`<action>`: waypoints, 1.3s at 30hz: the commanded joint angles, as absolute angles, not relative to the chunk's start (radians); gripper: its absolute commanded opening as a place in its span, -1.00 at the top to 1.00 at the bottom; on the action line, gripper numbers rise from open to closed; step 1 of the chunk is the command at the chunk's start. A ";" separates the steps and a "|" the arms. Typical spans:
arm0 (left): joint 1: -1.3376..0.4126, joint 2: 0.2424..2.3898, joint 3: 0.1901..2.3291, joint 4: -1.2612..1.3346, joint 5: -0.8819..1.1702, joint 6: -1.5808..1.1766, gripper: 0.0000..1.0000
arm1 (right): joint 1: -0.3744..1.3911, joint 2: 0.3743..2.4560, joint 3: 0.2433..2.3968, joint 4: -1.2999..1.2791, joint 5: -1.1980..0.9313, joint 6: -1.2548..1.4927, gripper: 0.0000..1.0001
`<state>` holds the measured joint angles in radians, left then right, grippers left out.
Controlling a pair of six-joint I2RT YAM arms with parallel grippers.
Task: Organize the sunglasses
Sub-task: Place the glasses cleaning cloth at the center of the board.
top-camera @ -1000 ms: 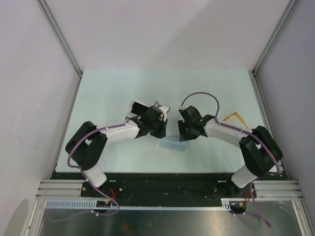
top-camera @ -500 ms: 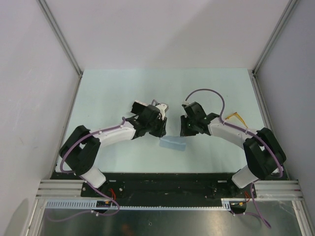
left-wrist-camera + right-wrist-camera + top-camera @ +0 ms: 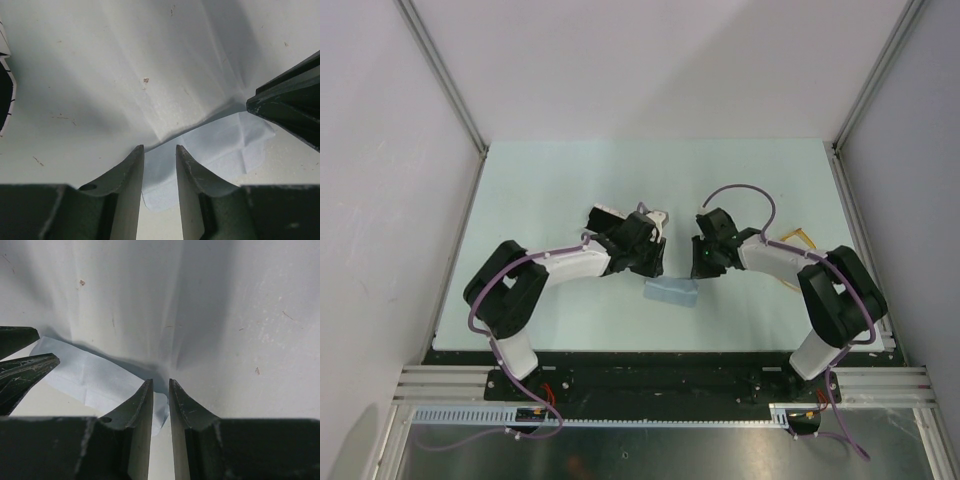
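Observation:
The sunglasses [image 3: 798, 239], thin yellow-orange, lie on the table at the right, partly hidden behind my right arm. A folded blue-grey cloth [image 3: 670, 292] lies near the middle. My left gripper [image 3: 657, 270] points down at the cloth's left end, jaws a little apart; in the left wrist view the cloth [image 3: 220, 145] shows under and beyond my left gripper [image 3: 160, 147]. My right gripper [image 3: 704, 268] is at the cloth's right end. In the right wrist view my right gripper [image 3: 160, 381] straddles a curled corner of the cloth [image 3: 85, 372], with a narrow gap.
A white case with black lines [image 3: 654, 216] lies just beyond the left gripper and shows at the left edge of the left wrist view [image 3: 5, 85]. Grey walls and metal rails [image 3: 455, 110] enclose the table. Each wrist view shows the other gripper's fingers [image 3: 290, 105] close by.
The left jaws have spread slightly and the right jaws have narrowed. Both grippers have settled lower at the cloth's two ends, and the cloth looks folded just as before.

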<state>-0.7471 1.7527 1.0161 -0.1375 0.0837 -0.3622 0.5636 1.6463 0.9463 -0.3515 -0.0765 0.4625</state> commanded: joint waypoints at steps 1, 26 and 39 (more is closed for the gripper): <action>-0.753 1.747 1.035 -0.121 0.113 -0.365 0.26 | 0.574 1.666 0.965 -0.337 -0.098 0.451 0.54; -0.753 1.585 0.989 -0.123 0.022 -0.370 0.24 | 0.623 1.606 0.965 -0.434 -0.167 0.350 0.56; -0.753 1.582 1.003 -0.123 0.031 -0.365 0.24 | 0.666 1.585 0.963 -0.439 -0.112 0.301 -0.14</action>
<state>-0.7479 1.6062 0.9764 -0.1379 0.0467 -0.3656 0.6445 1.6241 0.9463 -0.4339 -0.1452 0.3305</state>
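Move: The folded cloth lies flat between the two hands. Its middle is about 4 cm right and 3 cm back of the left hand, and about 6 cm left and 3 cm back of the right hand, a centimetre or two lower; each hand's fingertips are at one end of its far edge. From the left hand the black-lined glasses case lies roughly 15 cm ahead and 11 cm left; from the right hand the orange sunglasses lie about 24 cm right and 5 cm ahead. With its fingers already low at the right end of the cloth's far edge, the right hand drags that corner back by about 4 cm and slightly left, turning some 10 to 15 degrees counter-clockwise, and only at the end do its fingers spread to about half open. The left hand, partly open throughout, eases back about 1 cm at the left end of the cloth, then comes free and lifts quickly straight up to some 4 cm above its starting height, where it stays. ##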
